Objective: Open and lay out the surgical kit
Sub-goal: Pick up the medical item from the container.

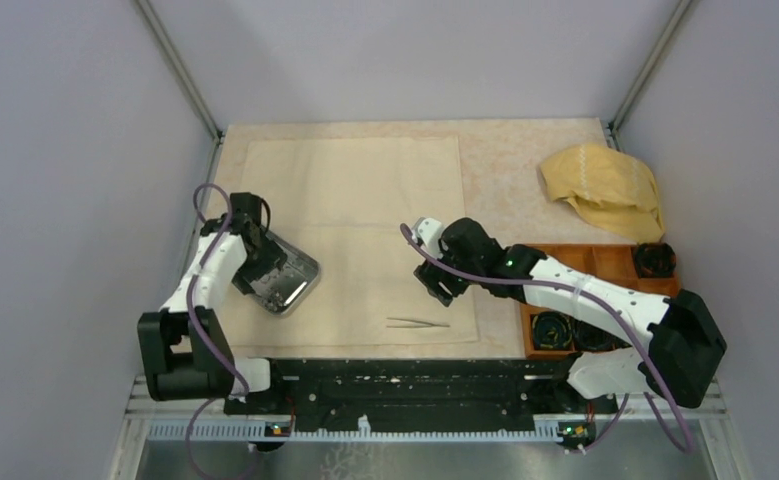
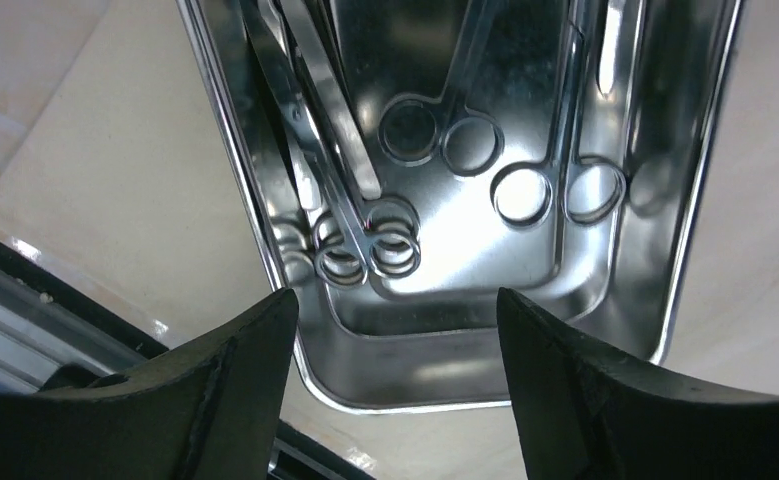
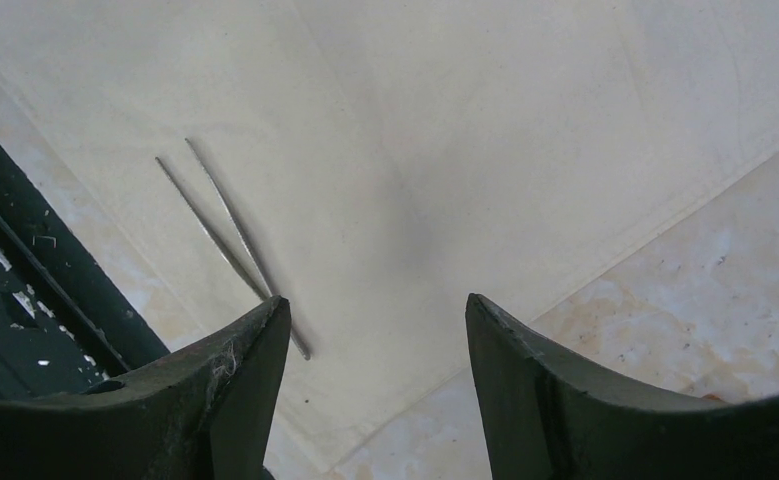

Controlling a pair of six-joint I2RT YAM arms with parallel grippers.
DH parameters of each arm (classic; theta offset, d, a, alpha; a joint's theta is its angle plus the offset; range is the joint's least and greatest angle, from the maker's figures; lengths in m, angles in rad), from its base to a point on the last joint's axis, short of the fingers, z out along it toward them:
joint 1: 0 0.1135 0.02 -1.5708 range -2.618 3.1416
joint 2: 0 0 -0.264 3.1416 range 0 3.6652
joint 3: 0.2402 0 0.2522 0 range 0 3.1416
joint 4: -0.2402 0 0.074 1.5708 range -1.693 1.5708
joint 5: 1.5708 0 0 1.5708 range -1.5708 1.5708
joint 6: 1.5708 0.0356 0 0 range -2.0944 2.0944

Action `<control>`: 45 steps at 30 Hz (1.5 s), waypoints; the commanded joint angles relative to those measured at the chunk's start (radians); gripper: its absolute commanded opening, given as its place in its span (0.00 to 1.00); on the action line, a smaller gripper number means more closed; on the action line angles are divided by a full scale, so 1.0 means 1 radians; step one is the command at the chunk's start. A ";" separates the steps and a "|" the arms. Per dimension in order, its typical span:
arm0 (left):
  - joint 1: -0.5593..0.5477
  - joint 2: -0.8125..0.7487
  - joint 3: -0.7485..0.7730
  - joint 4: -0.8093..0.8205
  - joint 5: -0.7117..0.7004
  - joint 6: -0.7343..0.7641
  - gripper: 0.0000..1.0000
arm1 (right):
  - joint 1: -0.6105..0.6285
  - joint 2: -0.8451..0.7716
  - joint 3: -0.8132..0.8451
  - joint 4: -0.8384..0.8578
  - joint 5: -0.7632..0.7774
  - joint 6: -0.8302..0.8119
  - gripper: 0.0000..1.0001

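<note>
The cream cloth sheet [image 1: 365, 220] lies spread flat on the table. A shiny steel tray [image 1: 287, 283] rests on the sheet's left edge, holding several ring-handled scissors [image 2: 365, 240]. My left gripper [image 1: 262, 262] hovers open above the tray's near end [image 2: 445, 385], nothing between its fingers [image 2: 235, 360]. Slim steel tweezers [image 1: 417, 323] lie on the sheet near its front edge, also seen as tweezers [image 3: 227, 235] in the right wrist view. My right gripper [image 1: 437, 283] stands open above the sheet [image 3: 445, 150], just behind the tweezers, holding nothing.
A crumpled mustard-yellow cloth [image 1: 605, 187] lies at the back right. An orange compartment box [image 1: 605, 275] with black coils sits under the right arm. The black rail [image 1: 405, 385] runs along the table's near edge.
</note>
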 commanded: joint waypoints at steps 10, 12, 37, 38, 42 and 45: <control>0.200 0.364 0.266 0.151 0.169 0.325 0.62 | 0.004 -0.030 -0.003 0.017 0.033 -0.026 0.66; 0.199 0.406 0.301 0.150 0.178 0.332 0.61 | 0.004 -0.029 -0.005 0.015 0.036 -0.026 0.66; 0.207 0.465 0.342 0.281 0.284 0.246 0.28 | 0.004 -0.029 0.012 -0.010 0.035 -0.052 0.66; 0.212 0.467 0.342 0.287 0.283 0.232 0.26 | 0.004 -0.030 0.013 -0.012 0.037 -0.054 0.66; 0.221 0.481 0.356 0.308 0.282 0.205 0.23 | 0.004 -0.039 0.011 -0.016 0.041 -0.053 0.66; 0.222 0.510 0.392 0.281 0.263 0.199 0.22 | 0.003 -0.045 0.009 -0.017 0.045 -0.049 0.66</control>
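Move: The ring-handled clamp lying along the tray's front right long side has its middle about 9 cm ahead of the left hand, 1 cm to its left and 5 cm below. The tray's middle is some 4 cm ahead and 2 cm left of that hand, and the bunched instruments along its other long side are about 2 cm ahead and 5 cm left. From the right hand, the clamp lies roughly 12 cm ahead, 37 cm left and 9 cm lower. Towards the clamp's hinge at the tray's farthest corner, the left hand sweeps forward about 14 cm and left some 5 cm, quickly at first, sinking 4 cm and easing up slightly at the end. Its fingers narrow from wide open to nearly shut about the clamp's shanks, with a slight wrist roll; a firm pinch can't be seen. ##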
